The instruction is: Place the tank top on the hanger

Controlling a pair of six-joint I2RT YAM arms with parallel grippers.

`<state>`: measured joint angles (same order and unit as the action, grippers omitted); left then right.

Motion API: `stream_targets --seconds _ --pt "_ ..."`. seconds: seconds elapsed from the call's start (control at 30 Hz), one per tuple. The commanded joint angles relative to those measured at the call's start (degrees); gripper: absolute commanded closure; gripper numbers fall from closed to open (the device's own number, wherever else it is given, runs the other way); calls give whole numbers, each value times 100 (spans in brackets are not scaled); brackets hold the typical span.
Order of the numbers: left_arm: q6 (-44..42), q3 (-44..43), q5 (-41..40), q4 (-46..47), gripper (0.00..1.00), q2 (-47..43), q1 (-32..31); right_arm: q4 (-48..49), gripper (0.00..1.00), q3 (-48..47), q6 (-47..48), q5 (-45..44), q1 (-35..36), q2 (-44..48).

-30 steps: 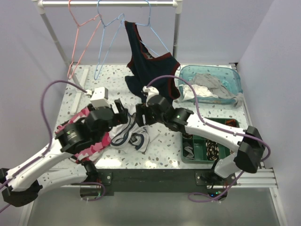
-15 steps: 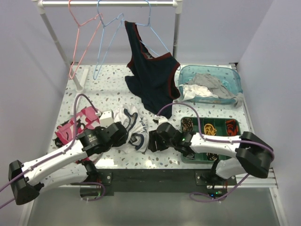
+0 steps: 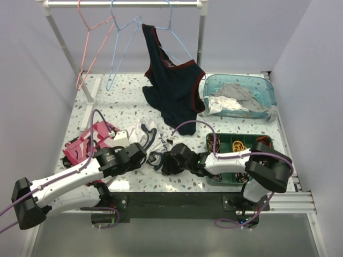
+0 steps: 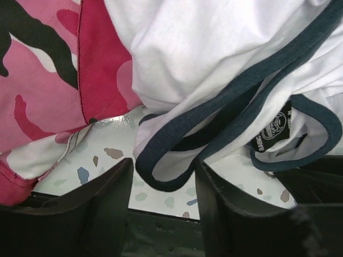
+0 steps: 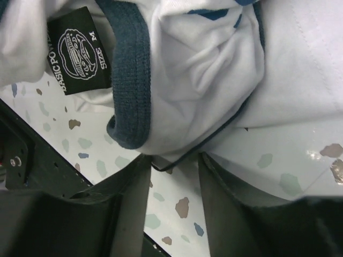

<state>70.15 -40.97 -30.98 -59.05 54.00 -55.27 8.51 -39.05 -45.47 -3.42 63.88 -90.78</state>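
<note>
The tank top [image 3: 143, 136], white with navy trim, lies crumpled on the speckled table near its front edge. My left gripper [image 3: 138, 156] is down at its left side. In the left wrist view that gripper [image 4: 163, 179] is open, with a navy-trimmed strap loop [image 4: 161, 176] lying between its fingers. My right gripper [image 3: 166, 161] is at the garment's right side. In the right wrist view it [image 5: 174, 174] is open, and the white hem [image 5: 177, 152] reaches its fingertips. The light blue hanger [image 3: 121, 43] hangs bare on the rail at the back.
A pink camouflage garment [image 3: 84, 143] lies left of the tank top, touching it [image 4: 43, 80]. A dark navy top [image 3: 171, 91] hangs from another blue hanger, a pink hanger [image 3: 88, 32] beside it. A teal bin [image 3: 268, 88] and a green tray [image 3: 241, 136] stand right.
Both arms have swung back toward the table's near edge and dropped low at the tank top's front. Both pairs of jaws have narrowed around its edge.
</note>
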Motion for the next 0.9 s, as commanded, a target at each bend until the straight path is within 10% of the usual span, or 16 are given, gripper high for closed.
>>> stream_targets --seconds 0.0,0.2,0.5,0.87 --pt "219 168 -101 51 51 -21 -28 432 61 -77 -199 -18 63 -211" --pt "-456 -138 66 595 100 -126 -28 -295 100 -234 -32 -534 72 314" --pt "-1863 -2279 -566 1702 100 -742 -28 -3601 100 -2377 1645 -3188 72 2713" --pt "-4183 -4664 -1902 5051 100 13 -19 -3216 100 -7461 4844 -4254 -77 1303"
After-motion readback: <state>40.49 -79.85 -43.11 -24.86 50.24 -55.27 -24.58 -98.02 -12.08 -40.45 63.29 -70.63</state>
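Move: A strap end of the white tank top lies right between the left hand's open fingertips, about 1 cm below. The right hand's strap is about 1 cm ahead, 2 cm to its left and 1 cm down. The pink camo garment lies some 16 cm left of the left hand and 5 cm farther out. From the right hand, the navy tank top hangs roughly 25 cm ahead, 6 cm to the right and 18 cm higher. Nearly in place at first, both hands shut their fingers and pinch the white tank top's straps, then sweep steeply up and a little forward, the left nearly 40 cm and the right about 47 cm. The right also draws some 10 cm rightward, widening the gap between them. Both wrists tip their fingers upward by about 50 degrees, the left rolling left side down, the right turning clockwise. ##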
